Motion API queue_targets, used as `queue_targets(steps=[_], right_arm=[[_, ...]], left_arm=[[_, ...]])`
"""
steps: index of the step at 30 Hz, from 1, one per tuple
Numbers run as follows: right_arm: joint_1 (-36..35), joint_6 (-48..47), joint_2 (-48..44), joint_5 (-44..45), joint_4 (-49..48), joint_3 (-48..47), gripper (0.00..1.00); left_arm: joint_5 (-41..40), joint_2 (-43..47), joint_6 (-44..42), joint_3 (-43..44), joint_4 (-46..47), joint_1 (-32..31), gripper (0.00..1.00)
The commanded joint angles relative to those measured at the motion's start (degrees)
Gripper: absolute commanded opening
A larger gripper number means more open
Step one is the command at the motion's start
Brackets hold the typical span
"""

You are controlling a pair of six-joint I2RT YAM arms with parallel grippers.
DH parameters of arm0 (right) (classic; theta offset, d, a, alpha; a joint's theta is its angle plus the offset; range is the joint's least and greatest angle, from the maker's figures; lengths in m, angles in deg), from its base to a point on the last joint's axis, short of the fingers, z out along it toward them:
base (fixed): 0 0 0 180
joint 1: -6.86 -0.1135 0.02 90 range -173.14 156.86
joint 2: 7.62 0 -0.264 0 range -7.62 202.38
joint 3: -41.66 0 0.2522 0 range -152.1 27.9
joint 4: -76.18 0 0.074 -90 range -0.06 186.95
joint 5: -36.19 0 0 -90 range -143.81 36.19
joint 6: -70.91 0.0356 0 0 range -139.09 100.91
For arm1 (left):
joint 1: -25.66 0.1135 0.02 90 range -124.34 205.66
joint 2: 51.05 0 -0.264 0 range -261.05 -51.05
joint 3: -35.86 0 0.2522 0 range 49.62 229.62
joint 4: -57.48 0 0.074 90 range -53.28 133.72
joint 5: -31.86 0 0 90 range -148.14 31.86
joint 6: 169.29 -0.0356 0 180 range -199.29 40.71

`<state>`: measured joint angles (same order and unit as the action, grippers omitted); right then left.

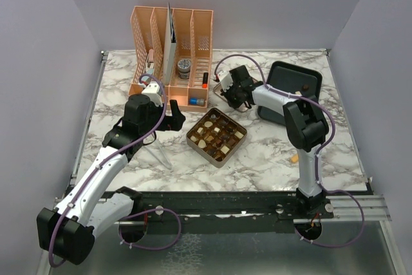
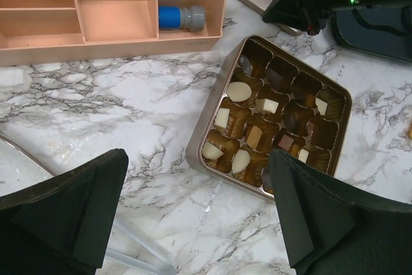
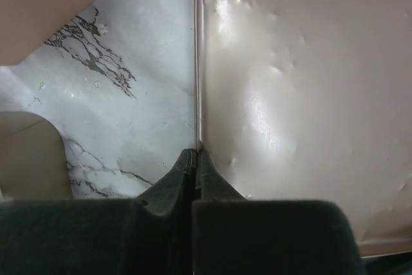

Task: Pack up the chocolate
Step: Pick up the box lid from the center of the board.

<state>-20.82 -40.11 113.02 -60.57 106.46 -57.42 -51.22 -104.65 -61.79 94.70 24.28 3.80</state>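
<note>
The square gold tin [image 1: 192,140] lies open mid-table, its cups holding dark, light brown and cream-white chocolate [image 1: 217,134]. In the left wrist view the tin [image 2: 199,141] sits just ahead of my fingers, its chocolate [image 2: 239,91] in plain sight. My left gripper [image 1: 168,118] [image 2: 197,159] hovers left of the tin, open, with nothing between its fingers. My right gripper [image 1: 226,88] [image 3: 195,154] is behind the tin, shut on the rim of the pale gold lid [image 3: 290,82], which lies flat on the marble.
A peach desk organizer [image 1: 170,49] stands at the back left, a blue cylinder [image 2: 180,16] in its front bin. A black tray [image 1: 293,82] lies at the back right. A small orange piece [image 1: 293,157] rests near the right arm. A clear strip [image 1: 158,156] lies front left.
</note>
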Motion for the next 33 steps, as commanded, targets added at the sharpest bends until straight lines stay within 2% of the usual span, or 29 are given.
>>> queue_targets(steps=[1, 11, 18, 27, 33], right_arm=[[0.3, -0.6, 1.2, -0.9, -2.7, -1.8, 0.00], [0.2, -0.7, -4.5, -1.0, -7.2, -1.8, 0.00], [0.2, 2.0, -7.2, -2.2, -6.5, -2.5, 0.00], [0.2, 8.9, -15.5, -2.7, -5.4, 1.2, 0.00], [0.2, 14.6, -22.4, -4.9, -0.4, 3.1, 0.00]], left_arm=[[-1.0, -0.3, -0.8, 0.6, -0.3, -0.1, 0.99], [-1.9, -0.4, -0.5, 0.7, -0.6, 0.2, 0.99], [-3.5, -0.3, -0.2, 1.0, -1.1, 0.5, 0.99], [-3.0, -0.5, -0.1, 0.8, -0.4, 0.6, 0.99], [-2.7, -0.1, -0.2, 0.4, 0.3, 0.6, 0.99]])
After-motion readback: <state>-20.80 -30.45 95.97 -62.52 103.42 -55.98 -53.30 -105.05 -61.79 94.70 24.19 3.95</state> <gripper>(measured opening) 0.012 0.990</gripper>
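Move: At the right hand, the box lid's back-left edge is already between the shut fingers; the lid's middle lies some 5 cm ahead and 4 cm to the right, level with the hand. The chocolate box stands about 13 cm back and 2 cm left, the organizer's near right corner 3 cm back and 6 cm left, the dark tray 21 cm right and 1 cm ahead. From the left hand the lid is roughly 21 cm ahead, 18 cm right and 17 cm below. Keeping its pinch on the lid's edge, the right hand first eases a little forward and left, then rises ever faster to about 15 cm up, drifting back out of the forward shift. As it climbs, the wrist rolls some 15 degrees, left side rising, and the fingertips tip up by about 10; the fingers stay shut. ##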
